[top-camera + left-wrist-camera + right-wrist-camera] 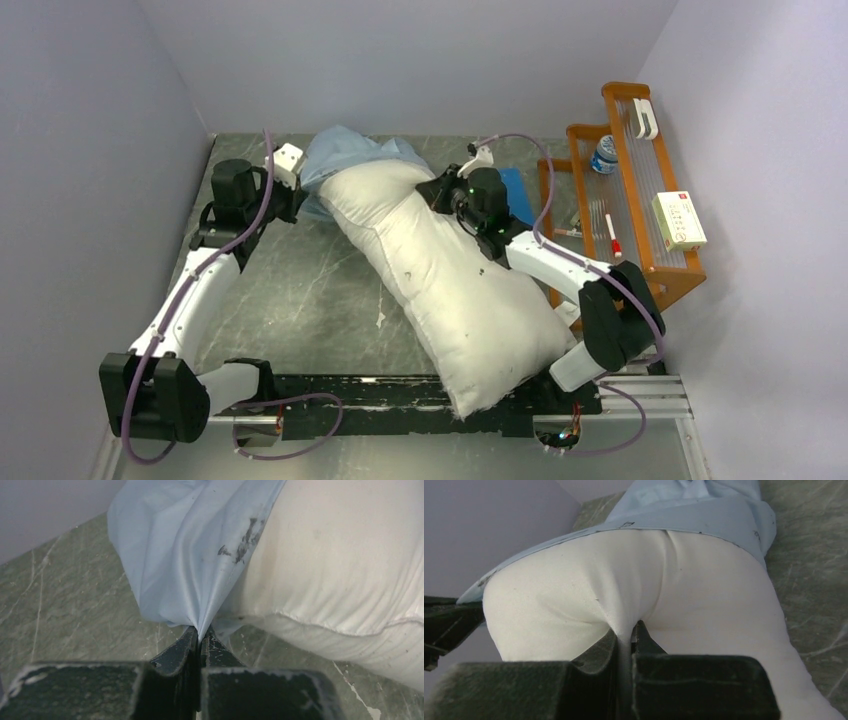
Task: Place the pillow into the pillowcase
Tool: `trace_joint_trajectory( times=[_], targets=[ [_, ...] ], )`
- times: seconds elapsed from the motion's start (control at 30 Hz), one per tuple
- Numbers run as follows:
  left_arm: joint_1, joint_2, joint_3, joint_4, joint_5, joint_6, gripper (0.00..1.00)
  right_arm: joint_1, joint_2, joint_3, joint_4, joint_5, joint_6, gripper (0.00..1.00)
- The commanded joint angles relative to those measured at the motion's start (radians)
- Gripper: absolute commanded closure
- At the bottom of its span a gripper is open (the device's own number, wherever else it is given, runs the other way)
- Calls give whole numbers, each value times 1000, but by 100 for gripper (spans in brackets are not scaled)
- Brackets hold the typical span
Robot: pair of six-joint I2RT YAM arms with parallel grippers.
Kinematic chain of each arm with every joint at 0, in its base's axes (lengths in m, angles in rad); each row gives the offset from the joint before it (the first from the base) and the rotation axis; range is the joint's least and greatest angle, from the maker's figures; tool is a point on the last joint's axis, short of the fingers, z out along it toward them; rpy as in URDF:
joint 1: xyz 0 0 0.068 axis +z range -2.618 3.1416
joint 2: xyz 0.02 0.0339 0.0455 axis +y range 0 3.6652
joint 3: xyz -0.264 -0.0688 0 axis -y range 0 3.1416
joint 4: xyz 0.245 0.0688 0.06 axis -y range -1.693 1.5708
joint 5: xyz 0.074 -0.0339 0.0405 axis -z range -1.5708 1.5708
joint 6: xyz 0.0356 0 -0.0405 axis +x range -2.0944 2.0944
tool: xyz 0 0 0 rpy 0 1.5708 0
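Note:
The off-white pillow [450, 275] lies diagonally across the table, its far end tucked into the light blue pillowcase [345, 155] at the back. My left gripper [298, 200] is shut on the pillowcase's edge [175, 580], pinching a fold of blue cloth beside the pillow [340, 565]. My right gripper [440, 190] is shut on a pinch of the pillow's fabric [624, 590], on its right side near the pillowcase mouth [694, 515]. The pillow's near end hangs over the black base rail at the front.
A wooden rack [640, 190] stands at the right with a bottle [603, 155], a small box [680, 220] and pens. A darker blue flat square [516, 190] lies beside the right gripper. Grey walls close in on the left and the back.

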Motion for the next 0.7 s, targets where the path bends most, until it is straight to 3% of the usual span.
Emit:
trace_joint_trajectory(
  times=[0.0, 0.23, 0.37, 0.47, 0.53, 0.67],
  targets=[
    [1, -14, -11, -37, 13, -36, 93, -32, -47, 2, 191, 165, 39, 100],
    [-49, -91, -46, 11, 188, -148, 92, 132, 28, 41, 142, 173, -116, 100],
    [-79, -116, -48, -51, 261, -177, 92, 239, 27, 27, 79, 299, -221, 100],
    [-99, -107, -58, -131, 340, -200, 84, 245, 43, 9, 87, 278, -206, 100],
    [-105, -106, -49, -203, 340, -179, 74, 255, 55, 14, 87, 253, -222, 100],
    [-105, -150, -15, -279, 196, -221, 60, 270, 59, 23, 56, 164, -256, 100]
  ],
)
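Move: The pillow's leading end, just at the pillowcase mouth, lies about 15 cm right of the left hand, 5 cm ahead and a little lower; that hand holds the mouth's left rim. The middle of the mouth is roughly 7 cm ahead and 10 cm left of the right hand, which grips the pillow top. From the right hand the pillow's bulk stretches back, its middle some 15 cm behind; the blue folder lies about 17 cm right, 3 cm ahead, on the table. The pillowcase's left rim is carried back and right by the left hand, about 10 cm in all, along the pillow's left side; the wrist turns clockwise and tips down some 20 degrees, and late on its fingers part, loosening the pinch. The pillow's pinched fold goes with the right hand, first barely moving, then left and back about 8 cm and slightly down, fingers staying shut. ##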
